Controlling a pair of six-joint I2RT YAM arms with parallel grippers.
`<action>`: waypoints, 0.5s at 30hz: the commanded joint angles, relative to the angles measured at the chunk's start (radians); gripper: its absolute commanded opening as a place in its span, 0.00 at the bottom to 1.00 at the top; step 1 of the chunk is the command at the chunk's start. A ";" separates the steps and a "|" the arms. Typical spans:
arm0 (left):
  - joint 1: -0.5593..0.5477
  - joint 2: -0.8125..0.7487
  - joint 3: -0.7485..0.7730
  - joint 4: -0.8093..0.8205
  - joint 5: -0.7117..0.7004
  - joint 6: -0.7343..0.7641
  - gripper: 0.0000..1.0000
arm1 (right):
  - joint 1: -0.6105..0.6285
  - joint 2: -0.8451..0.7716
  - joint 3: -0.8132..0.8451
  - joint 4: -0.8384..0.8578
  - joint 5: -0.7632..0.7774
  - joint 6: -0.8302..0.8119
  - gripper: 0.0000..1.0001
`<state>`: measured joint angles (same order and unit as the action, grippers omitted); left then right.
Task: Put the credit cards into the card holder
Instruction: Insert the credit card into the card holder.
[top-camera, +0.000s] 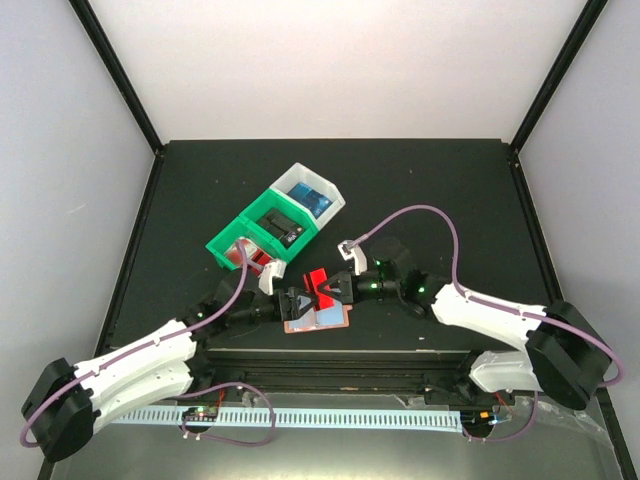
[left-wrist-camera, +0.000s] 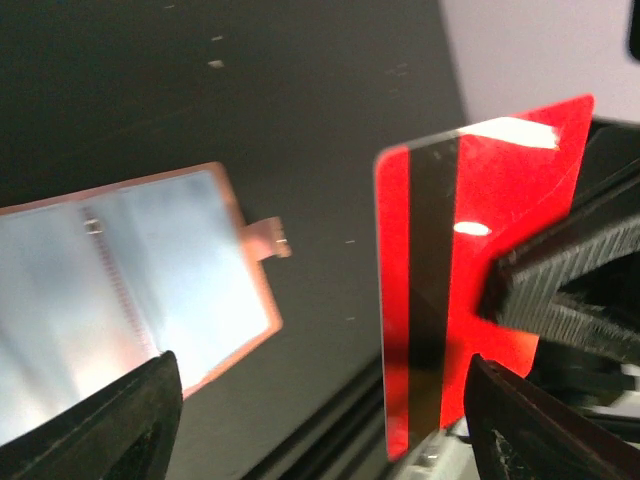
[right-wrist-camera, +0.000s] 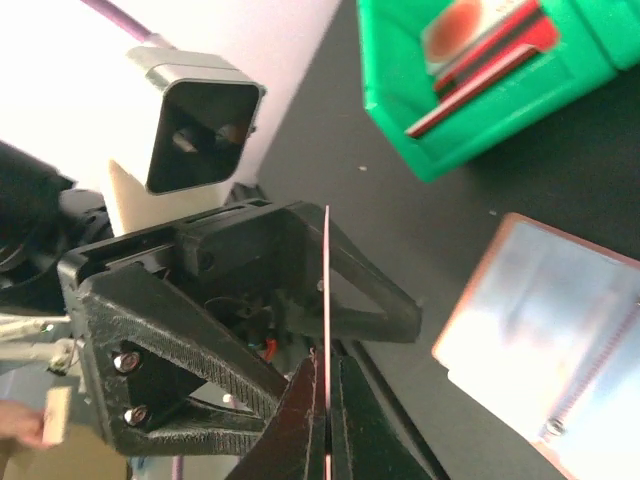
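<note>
A red credit card (top-camera: 320, 287) with a black stripe (left-wrist-camera: 470, 270) stands on edge above the table, and my right gripper (right-wrist-camera: 326, 380) is shut on its end. My left gripper (left-wrist-camera: 325, 425) is open, with its fingers (left-wrist-camera: 100, 430) on either side of the card and not touching it. The card holder (top-camera: 322, 318) lies unfolded just below both grippers, showing pale slots (left-wrist-camera: 120, 310) and a snap tab. More credit cards (right-wrist-camera: 480, 50) lie in the green bin (top-camera: 262, 238).
A white bin (top-camera: 312, 196) holding a blue item joins the green bin at the back. The left arm's wrist camera (right-wrist-camera: 200, 120) is close to the right gripper. The table's front rail (top-camera: 330, 355) runs just below the card holder.
</note>
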<state>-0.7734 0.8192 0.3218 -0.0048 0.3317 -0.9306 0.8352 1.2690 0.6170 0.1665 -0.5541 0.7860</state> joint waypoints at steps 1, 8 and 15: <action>0.007 -0.070 -0.034 0.220 0.120 -0.094 0.67 | -0.004 -0.029 -0.026 0.156 -0.153 0.055 0.01; 0.008 -0.116 -0.065 0.307 0.140 -0.134 0.37 | -0.004 -0.023 -0.076 0.298 -0.192 0.155 0.01; 0.011 -0.109 -0.081 0.318 0.134 -0.131 0.11 | -0.015 -0.023 -0.092 0.321 -0.188 0.176 0.01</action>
<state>-0.7723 0.7151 0.2436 0.2596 0.4664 -1.0561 0.8272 1.2499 0.5407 0.4255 -0.7040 0.9348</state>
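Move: The red card, held up by the closed right fingers, has its middle some 3 cm ahead of the open left hand, 2 cm to its right and 3 cm higher; the card holder lies about 12 cm below the left hand, 1 cm back and 1 cm right. The green box of red cards is roughly 9 cm ahead of that hand and 12 cm left. From the right hand the card's middle is about 1 cm ahead and 2 cm left, the card holder 2 cm back, 2 cm left and 14 cm down. Upwards go both hands, away from the card holder: the left rises about 5 cm while drifting slightly back and right, tips its fingers up some 15 degrees towards level and shuts them around the near end of the card. The right keeps its grip on the card, rising about 3 cm and easing 2 cm back, its fingers likewise tilting up about 10 degrees. ##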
